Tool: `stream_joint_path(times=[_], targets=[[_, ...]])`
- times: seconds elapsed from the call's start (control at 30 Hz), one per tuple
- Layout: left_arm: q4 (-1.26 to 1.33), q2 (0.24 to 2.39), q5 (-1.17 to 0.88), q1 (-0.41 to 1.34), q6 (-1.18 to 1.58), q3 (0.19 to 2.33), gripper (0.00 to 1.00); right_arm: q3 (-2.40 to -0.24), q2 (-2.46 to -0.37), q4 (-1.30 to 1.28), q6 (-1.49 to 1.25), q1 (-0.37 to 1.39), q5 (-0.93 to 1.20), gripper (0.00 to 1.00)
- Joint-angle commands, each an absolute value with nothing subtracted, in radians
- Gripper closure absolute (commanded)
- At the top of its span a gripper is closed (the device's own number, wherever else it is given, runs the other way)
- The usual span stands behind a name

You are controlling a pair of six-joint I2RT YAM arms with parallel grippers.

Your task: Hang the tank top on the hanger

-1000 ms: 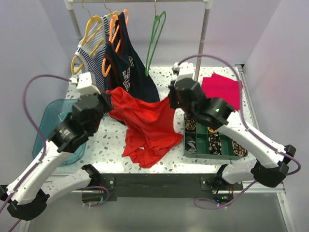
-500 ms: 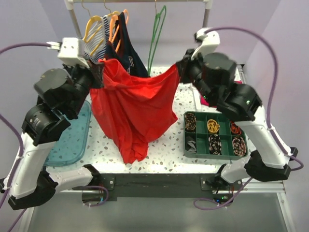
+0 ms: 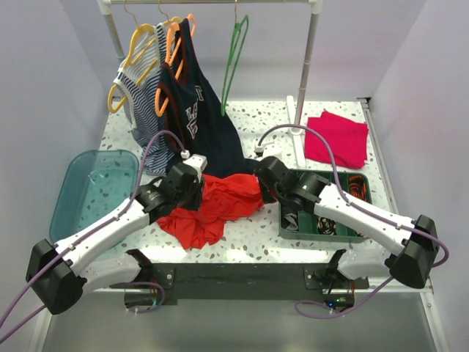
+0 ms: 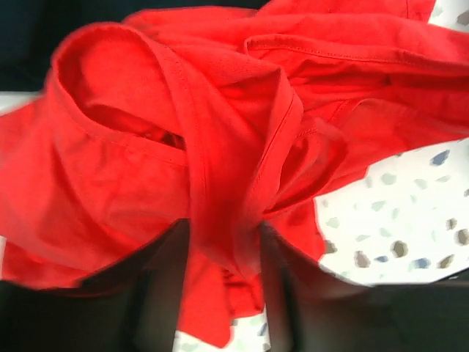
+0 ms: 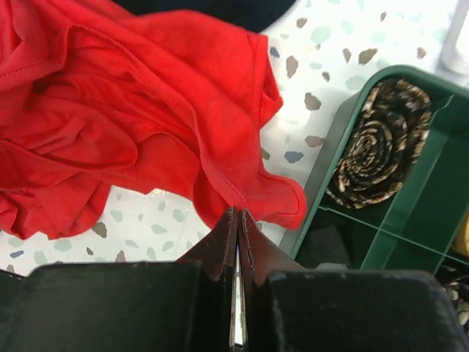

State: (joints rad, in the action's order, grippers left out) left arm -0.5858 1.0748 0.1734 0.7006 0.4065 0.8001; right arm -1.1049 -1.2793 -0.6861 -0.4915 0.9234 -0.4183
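The red-orange tank top lies in a crumpled heap on the speckled table between my two arms. My left gripper rests low on its left side. In the left wrist view the left gripper stands open, with a thick fold of the tank top lying loose between its fingers. My right gripper is at the cloth's right edge. In its own view the right gripper is shut on the hem of the tank top. The green hanger hangs bare on the rail at the back.
A navy tank top, a striped garment and orange and yellow hangers hang at the back left. A teal tub sits at the left. A green divided tray lies right beside my right gripper. Folded magenta cloth lies at the back right.
Both arms dropped from holding the top spread in the air down toward the table, and the top now lies bunched there. The left jaws have parted.
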Motion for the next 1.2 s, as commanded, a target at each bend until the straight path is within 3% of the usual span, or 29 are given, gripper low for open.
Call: stream_joint_path(times=[0.0, 0.07, 0.13, 0.3, 0.4, 0.57, 0.9, 1.0, 1.17], targets=[[-0.385, 1.029, 0.13, 0.698, 0.502, 0.792, 0.41, -1.08, -1.226, -0.587, -0.558, 0.922, -0.39, 1.0], [-0.39, 1.003, 0.17, 0.698, 0.503, 0.792, 0.32, -1.081, -1.223, -0.597, -0.555, 0.922, -0.394, 1.0], [-0.422, 0.985, 0.219, 0.698, 0.525, 0.79, 0.27, -1.098, -1.216, -0.6, -0.549, 0.922, -0.391, 0.86], [-0.46, 0.904, 0.31, 0.696, 0.575, 0.741, 0.29, -1.184, -1.183, -0.627, -0.523, 0.922, -0.368, 0.53], [-0.471, 0.861, 0.314, 0.698, 0.586, 0.732, 0.3, -1.284, -1.183, -0.634, -0.488, 0.922, -0.402, 0.44], [-0.485, 0.841, 0.287, 0.698, 0.581, 0.762, 0.31, -1.687, -1.325, -0.664, -0.381, 0.923, -0.497, 0.43], [-0.492, 0.818, 0.204, 0.696, 0.554, 0.805, 0.31, -2.418, -1.82, -0.618, -0.196, 0.922, -0.641, 0.25], [-0.497, 0.804, 0.193, 0.698, 0.534, 0.813, 0.31, -2.537, -1.939, -0.588, -0.161, 0.917, -0.681, 0.24], [-0.514, 0.784, 0.195, 0.698, 0.509, 0.831, 0.31, -2.551, -2.016, -0.491, -0.098, 0.91, -0.81, 0.27]])
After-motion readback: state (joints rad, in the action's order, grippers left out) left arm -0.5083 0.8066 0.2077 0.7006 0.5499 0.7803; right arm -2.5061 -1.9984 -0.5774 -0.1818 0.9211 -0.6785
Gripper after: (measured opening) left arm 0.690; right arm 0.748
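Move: Ahead of the right hand, which still pinches the right corner of the red tank top, the green hanger hangs about 25 cm farther out, 10 cm to the left and some 30 cm higher. The navy top hangs about 17 cm ahead, 22 cm to the left and 12 cm up; the red tank top's middle is 18 cm left, 3 cm back and 6 cm below. From the left hand the green hanger is about 27 cm ahead, 13 cm right and 35 cm up. Opening to let go of the red tank top's corner, the right hand climbs some 34 cm while swinging forward about 16 and left 13 towards the green hanger, then sinks a few centimetres; its fingers tip up nearly 40 degrees to almost level and stay open short of the hanger. The left hand spreads its part-open fingers off the bunched cloth and rises about 8 cm. ##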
